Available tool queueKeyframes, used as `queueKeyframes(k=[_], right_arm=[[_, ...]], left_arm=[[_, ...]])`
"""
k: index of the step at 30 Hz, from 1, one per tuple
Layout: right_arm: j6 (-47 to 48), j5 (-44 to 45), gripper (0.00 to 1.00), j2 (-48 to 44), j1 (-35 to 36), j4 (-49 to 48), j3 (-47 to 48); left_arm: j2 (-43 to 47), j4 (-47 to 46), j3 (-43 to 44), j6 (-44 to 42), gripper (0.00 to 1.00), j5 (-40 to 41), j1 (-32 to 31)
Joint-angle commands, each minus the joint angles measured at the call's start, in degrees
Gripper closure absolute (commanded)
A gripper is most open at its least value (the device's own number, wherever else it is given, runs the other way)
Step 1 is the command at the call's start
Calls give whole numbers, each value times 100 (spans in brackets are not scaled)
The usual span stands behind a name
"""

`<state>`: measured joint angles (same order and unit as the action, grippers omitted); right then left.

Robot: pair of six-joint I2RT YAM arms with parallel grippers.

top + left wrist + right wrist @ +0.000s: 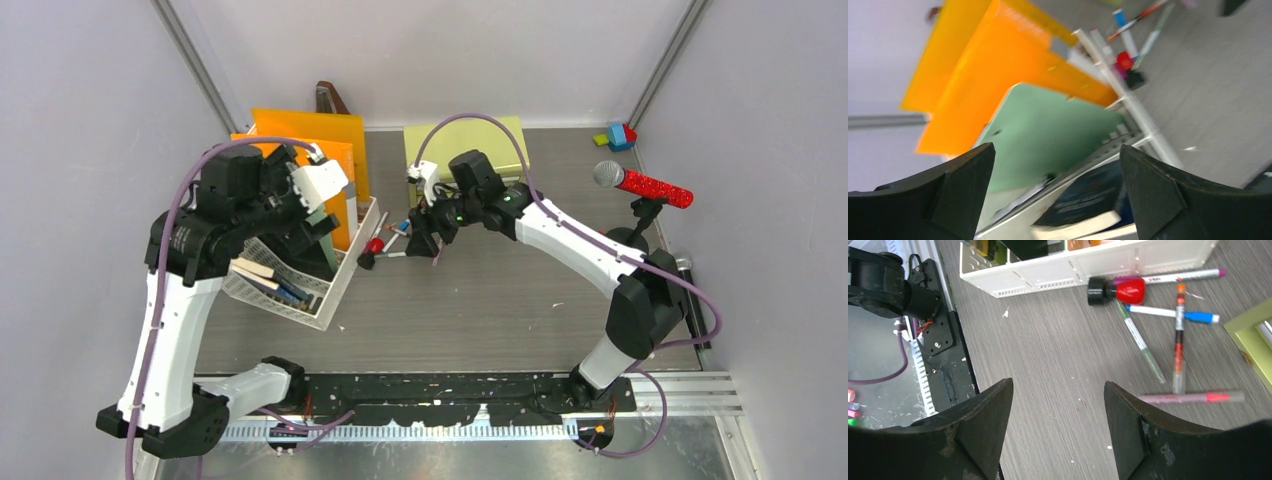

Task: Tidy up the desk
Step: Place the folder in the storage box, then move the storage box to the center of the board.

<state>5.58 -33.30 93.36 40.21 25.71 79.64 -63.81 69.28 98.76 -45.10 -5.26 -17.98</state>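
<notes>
The desk (pixel 480 300) is a dark wood-grain top. At its left stands a white basket (pixel 340 285) holding books (pixel 265 275), a green folder (pixel 1048 130) and orange folders (pixel 320 150). My left gripper (pixel 1055 155) hangs open over the basket with nothing between its fingers; a dark blue book (pixel 1093 200) lies below it. Several pens (pixel 1178 335) and a red and black stamp-like piece (pixel 1118 290) lie loose beside the basket. My right gripper (pixel 1058 390) is open and empty above bare desk, just short of the pens.
A yellow-green cabinet (pixel 465 145) stands at the back, close to the pens. A red microphone on a stand (pixel 645 185) and coloured toy blocks (pixel 618 135) are at the back right. A black perforated rail (pixel 450 390) runs along the near edge.
</notes>
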Motion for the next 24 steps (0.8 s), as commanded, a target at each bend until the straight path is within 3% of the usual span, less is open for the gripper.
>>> queueKeyframes(k=[1,4,8,17,24], right_arm=[[105,-52,27,-442,-404,-190,-263],[101,-54,27,-619,-818,-190,-509],[105,-43,27,-997,-1255,-190,-882],[219,87,27,-1755,-1754,-193,-1500],[93,-19,27,-1834,-1847,-260,-1595]], left_arm=[[-8,-46,-391,1631,2,-1204,-496],[-41,-473,-1037,1856,2,-1445,-746],[-110,-1244,-2000,1698,2,-1071,-908],[-140,-2303,-3461,833,1,658,-896],[-117,-2935,-3916,556,1,1606,-602]])
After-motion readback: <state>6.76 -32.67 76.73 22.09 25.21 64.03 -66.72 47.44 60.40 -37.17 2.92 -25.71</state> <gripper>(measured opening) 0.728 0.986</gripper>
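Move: The black folder stands in the storage box, its middle about 5 cm ahead of the open left hand, 8 cm to its left and 22 cm lower. The green folder is some 5 cm beyond it; the books lie 3 cm back from the hand, 11 cm left and 28 cm below. The red-black knob lies outside the box, 7 cm ahead, 10 cm right, 35 cm down. From the right hand, the black folder is roughly 32 cm left, 3 cm ahead and 6 cm lower. Down towards the right-hand end of the black folder and the box's right wall goes the empty left hand, sinking about 20 cm with fingers wide open; it first swings right and slightly back, then curves left and forward again while its fingers tip further down. Touch can't be made out. The right hand, open too, withdraws some 13 cm right, away from the box. ##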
